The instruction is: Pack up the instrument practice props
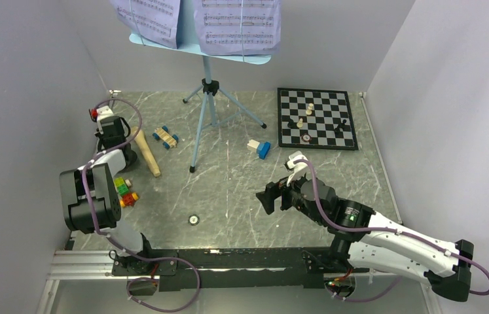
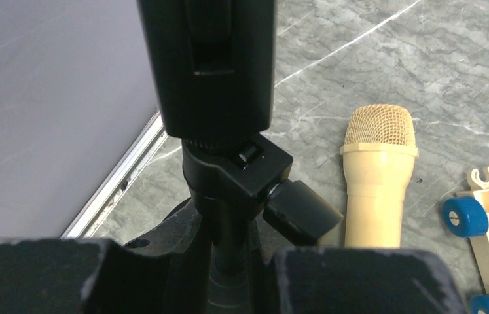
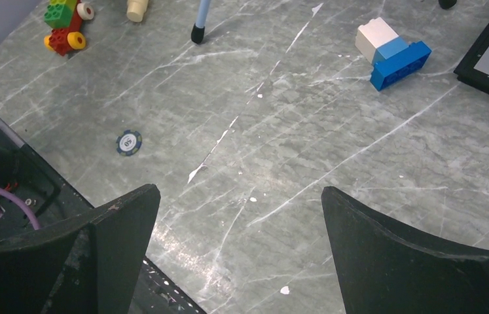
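Observation:
The light-blue music stand (image 1: 206,85) rises on tripod legs at the back centre, with lavender sheet-music pages (image 1: 238,23) on its desk. At the far left, my left gripper (image 2: 228,261) is shut on the thin stem of the short black mic stand (image 2: 238,173), below its clip (image 2: 209,65). The tan microphone (image 2: 379,183) lies flat on the table just right of that stand, free of the clip. My right gripper (image 1: 271,196) hovers open over bare table right of centre, holding nothing.
A chessboard (image 1: 317,118) with pieces lies at the back right. A blue-and-white block (image 1: 259,148), a toy car (image 1: 165,137), stacked coloured blocks (image 1: 125,191) and a small round chip (image 1: 194,220) lie on the marble table. Grey walls close in on three sides.

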`<state>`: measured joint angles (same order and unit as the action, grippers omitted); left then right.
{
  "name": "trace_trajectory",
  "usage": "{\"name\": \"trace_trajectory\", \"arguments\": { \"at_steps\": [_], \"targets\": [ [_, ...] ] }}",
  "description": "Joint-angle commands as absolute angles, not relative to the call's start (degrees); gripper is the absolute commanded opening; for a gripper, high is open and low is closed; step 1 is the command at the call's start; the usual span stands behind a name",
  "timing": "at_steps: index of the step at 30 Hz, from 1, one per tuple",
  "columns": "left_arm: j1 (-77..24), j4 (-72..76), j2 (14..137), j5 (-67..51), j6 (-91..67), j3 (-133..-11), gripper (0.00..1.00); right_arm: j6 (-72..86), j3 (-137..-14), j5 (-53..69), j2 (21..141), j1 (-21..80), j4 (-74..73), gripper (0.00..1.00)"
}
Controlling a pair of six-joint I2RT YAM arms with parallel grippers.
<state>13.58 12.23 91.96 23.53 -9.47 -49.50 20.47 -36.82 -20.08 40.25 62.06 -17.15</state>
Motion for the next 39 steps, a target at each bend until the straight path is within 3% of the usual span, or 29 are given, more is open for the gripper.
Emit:
{"name": "trace_trajectory", "arguments": {
  "at_steps": [1,8,23,33,36,39],
  "targets": [
    [13.7,14.5,92.2,22.9,-8.4,-55.6,0.07,19.7,-40.3,-21.4,40.2,62.2,-17.7,1.0],
    [13.7,6.0,93.4,20.7,-10.0,-58.1,0.4,18.4,-41.3,-22.9,39.8,62.2,-18.4,1.0],
    [13.6,3.0,87.3,20.6,-12.2,-54.5,0.55,20.2,-41.5,-23.8,35.1,62.2,-22.4,1.0],
    [9.8,-2.8,75.4,18.0,-16.1,-52.4,0.78,21.7,-41.0,-22.4,33.8,62.2,-21.9,1.0],
    [8.1,-3.8,70.6,19.6,-17.9,-50.6,0.99,22.2,-41.1,-21.6,33.8,62.2,-21.6,1.0],
    [7.4,-5.5,65.0,19.0,-19.8,-49.3,0.99,22.6,-41.1,-20.7,33.9,62.2,-21.0,1.0]
  ]
}}
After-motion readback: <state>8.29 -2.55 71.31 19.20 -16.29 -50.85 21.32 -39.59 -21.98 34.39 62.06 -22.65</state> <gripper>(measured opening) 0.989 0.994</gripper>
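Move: The left hand, fingers partly closed, has the microphone stand's post; the stand's round base lies some 8 cm below, about 2 cm right and 1 cm back. The microphone lies about 9 cm to the right and 1 cm ahead, the toy car 17 cm right and 8 cm ahead, the brick vehicle 13 cm back and 2 cm right. From the right hand, that base is roughly 52 cm left, 26 cm ahead and 18 cm down. Forward about 2 cm with a slight lift goes the left hand while its fingers begin to open and let go of the stand's post; then it backs off, rising some 10 cm and swinging about 6 cm right, fingers spreading wide and tilting up about 10 degrees. The empty right hand drifts up and right a few centimetres, still open. ##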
